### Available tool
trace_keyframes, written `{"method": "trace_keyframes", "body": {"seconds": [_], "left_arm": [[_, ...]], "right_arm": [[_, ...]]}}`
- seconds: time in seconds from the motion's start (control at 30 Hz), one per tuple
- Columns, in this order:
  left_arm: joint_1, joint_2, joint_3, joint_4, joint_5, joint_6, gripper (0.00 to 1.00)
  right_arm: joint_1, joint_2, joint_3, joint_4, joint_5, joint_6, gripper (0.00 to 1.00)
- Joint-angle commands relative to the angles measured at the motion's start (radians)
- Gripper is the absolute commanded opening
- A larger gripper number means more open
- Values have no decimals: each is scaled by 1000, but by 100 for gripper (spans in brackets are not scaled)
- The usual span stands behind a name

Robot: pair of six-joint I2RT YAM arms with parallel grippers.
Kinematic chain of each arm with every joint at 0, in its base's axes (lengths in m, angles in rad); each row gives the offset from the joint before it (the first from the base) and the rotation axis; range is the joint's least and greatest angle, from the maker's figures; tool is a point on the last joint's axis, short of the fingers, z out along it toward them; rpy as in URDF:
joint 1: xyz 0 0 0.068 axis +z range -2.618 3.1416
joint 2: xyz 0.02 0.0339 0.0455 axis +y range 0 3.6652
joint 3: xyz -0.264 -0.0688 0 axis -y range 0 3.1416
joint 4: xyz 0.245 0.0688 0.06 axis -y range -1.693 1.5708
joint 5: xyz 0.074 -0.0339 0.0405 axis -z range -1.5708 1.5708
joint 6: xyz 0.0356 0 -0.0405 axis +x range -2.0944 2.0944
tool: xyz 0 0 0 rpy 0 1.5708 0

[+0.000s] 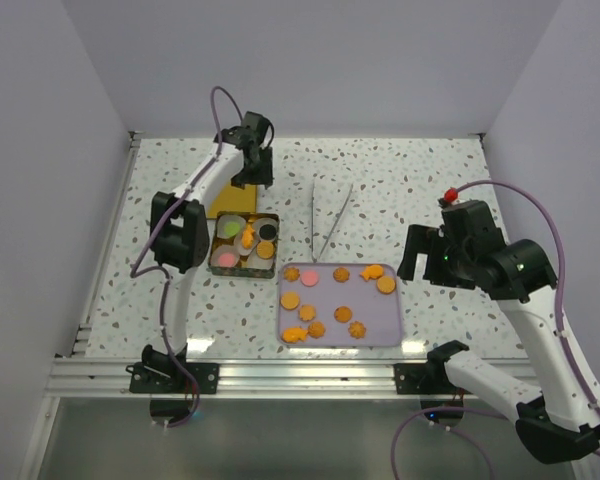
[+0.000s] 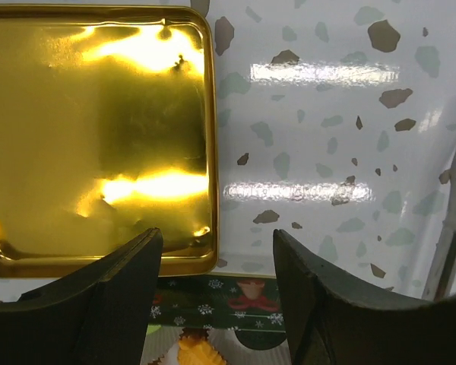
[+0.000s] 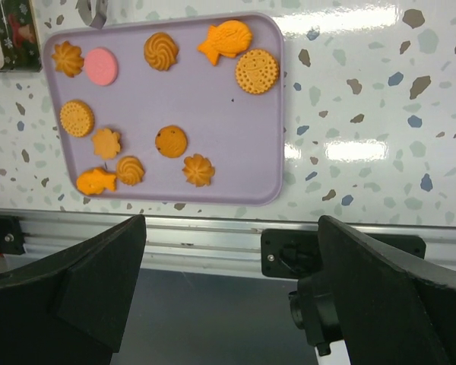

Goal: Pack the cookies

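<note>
Several orange cookies (image 1: pixel 386 284) and one pink round (image 1: pixel 309 277) lie on the purple tray (image 1: pixel 340 312); the right wrist view shows the same tray (image 3: pixel 220 106) with rounds, flower shapes and fish shapes (image 3: pixel 226 39). The tin (image 1: pixel 272 268) holds paper cups with green (image 1: pixel 230 229), pink (image 1: pixel 227 259), dark (image 1: pixel 268 230) and orange pieces. My left gripper (image 1: pixel 252 176) hangs open beyond the tin's far edge, over the corner of the gold lid (image 2: pixel 99 137), nothing between its fingers (image 2: pixel 129 289). My right gripper (image 1: pixel 416 262) stands open to the right of the tray, empty.
Metal tweezers (image 1: pixel 330 220) lie on the speckled table behind the tray, and show at the right edge of the left wrist view (image 2: pixel 452 220). The tin's Christmas-patterned rim (image 2: pixel 235 300) sits just below the lid. An aluminium rail (image 3: pixel 213 232) runs along the near table edge.
</note>
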Motion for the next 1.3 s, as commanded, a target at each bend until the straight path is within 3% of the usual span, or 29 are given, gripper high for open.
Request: {"method": "trace_keyframes", "body": {"seconds": [0.0, 0.57, 0.67, 0.87, 1.0, 1.27], "left_arm": [[14, 32, 34, 22, 4, 40, 65], [51, 217, 133, 7, 81, 39, 63], [53, 243, 141, 5, 90, 43, 56], [53, 254, 138, 11, 96, 56, 20], [59, 254, 153, 8, 110, 59, 2], [67, 144, 156, 41, 162, 31, 0]], "right_arm": [[2, 4, 36, -202, 41, -2, 99], [2, 65, 10, -150, 50, 8, 99], [2, 77, 6, -139, 48, 11, 99], [0, 99, -1, -116, 34, 25, 99], [2, 100, -10, -106, 30, 40, 99], [2, 108, -53, -67, -18, 102, 99]]}}
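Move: Ahead and to the left of the left hand, the middle of the gold lid is about 3 cm farther out, 8 cm to the left and 8 cm below; its right rim passes almost under the fingers. The cookie box stands behind, some 13 cm back and 3 cm left, 6 cm lower. The tongs lie roughly 5 cm back and 19 cm right, on the table. From the right hand the lid is about 37 cm ahead, 44 cm left and 23 cm down. Sinking about 7 cm onto the lid's right rim, the half-open left hand tips its fingers a little steeper, then eases some 2 cm forward along the rim and shuts them almost fully, pinching the thin rim near the middle of that side. The empty right hand, wide open, drifts down about 3 cm well away from the lid. ##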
